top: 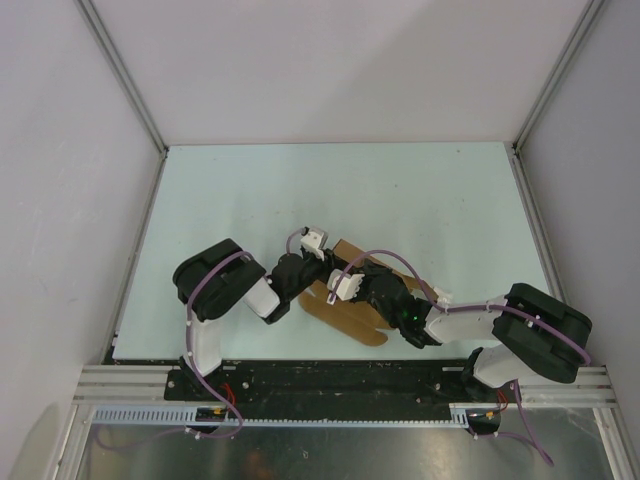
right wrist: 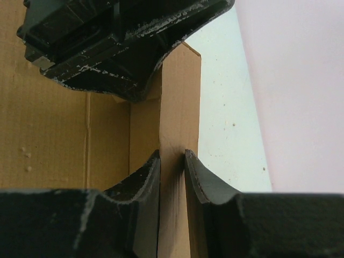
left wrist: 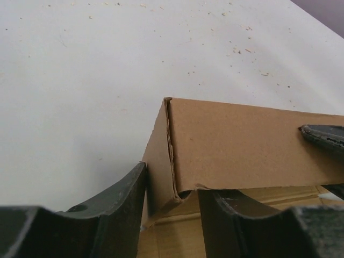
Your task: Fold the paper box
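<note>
The paper box (top: pixel 345 318) is brown kraft cardboard lying at the near middle of the table (top: pixel 420 200), partly folded, with rounded tabs toward the front. My left gripper (top: pixel 318 268) straddles a raised corner of the box (left wrist: pixel 242 145); in the left wrist view the left gripper (left wrist: pixel 172 188) has one finger against the end panel and the other inside the long wall. My right gripper (top: pixel 372 285) is shut on an upright wall of the box (right wrist: pixel 180 97); in the right wrist view the right gripper (right wrist: pixel 172 161) pinches that wall on both sides.
Grey side walls with metal rails enclose the pale table on the left, right and back. The left gripper's black body (right wrist: pixel 107 48) hangs close above the right gripper's fingers. A right fingertip (left wrist: pixel 322 137) shows at the box wall in the left wrist view.
</note>
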{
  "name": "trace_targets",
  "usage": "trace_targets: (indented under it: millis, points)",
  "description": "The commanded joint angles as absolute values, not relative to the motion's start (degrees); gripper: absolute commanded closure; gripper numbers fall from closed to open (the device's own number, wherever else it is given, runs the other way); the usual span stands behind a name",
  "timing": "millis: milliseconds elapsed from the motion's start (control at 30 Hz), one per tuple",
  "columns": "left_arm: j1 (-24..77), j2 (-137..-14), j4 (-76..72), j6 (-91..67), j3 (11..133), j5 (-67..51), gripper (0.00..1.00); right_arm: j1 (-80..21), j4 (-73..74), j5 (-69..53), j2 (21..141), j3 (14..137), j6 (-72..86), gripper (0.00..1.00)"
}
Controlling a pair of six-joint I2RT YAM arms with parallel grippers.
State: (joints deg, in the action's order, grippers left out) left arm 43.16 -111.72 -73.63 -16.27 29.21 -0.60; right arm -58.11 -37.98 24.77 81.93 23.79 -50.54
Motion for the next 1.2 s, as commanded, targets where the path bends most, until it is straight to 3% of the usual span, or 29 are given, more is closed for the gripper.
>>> trace_targets:
  millis: [0,167,333,600,1167]
  points:
    - [43.95,-110.04,-90.09,-14.42,30.76,-1.05,0.56,-58.54,-32.17,20.13,82.71,22.06,-46.49,0.75]
    - [44.21,-110.65,-90.09,-14.33,30.94,-0.62,0.78,-58.62,-32.34,19.95,82.71,22.06,-46.50,0.75]
    - [44.64,-110.30,-90.26,-14.24,30.76,-0.18,0.85,-58.62,-32.17,19.86,82.79,22.15,-46.32,0.75]
    - [48.69,-108.02,-90.35,-8.45,30.06,10.80,1.00,-59.41,-32.17,19.42,82.88,22.15,-44.91,0.75]
    - [56.16,-110.65,-90.26,2.63,32.87,26.19,1.00,-60.29,-32.61,18.02,82.97,22.15,-43.15,0.72]
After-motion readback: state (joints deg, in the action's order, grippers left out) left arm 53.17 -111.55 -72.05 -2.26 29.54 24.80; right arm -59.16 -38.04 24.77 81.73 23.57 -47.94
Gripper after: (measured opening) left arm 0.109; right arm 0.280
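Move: The paper box's far-left corner, where the side flap meets the far wall, lies between the left hand's parted fingers, about 1 cm ahead and 1 cm right, 1 cm up. The right fingers grip that wall some 11 cm to the left hand's right and 3 cm back; the loose near flap lies about 13 cm back and 3 cm right, 4 cm lower. From the right hand the corner is about 4 cm ahead, 10 cm left and slightly lower. Left fingers close, pinching the box corner, then roll left-side-up some 20 degrees while the right keeps its grip. ##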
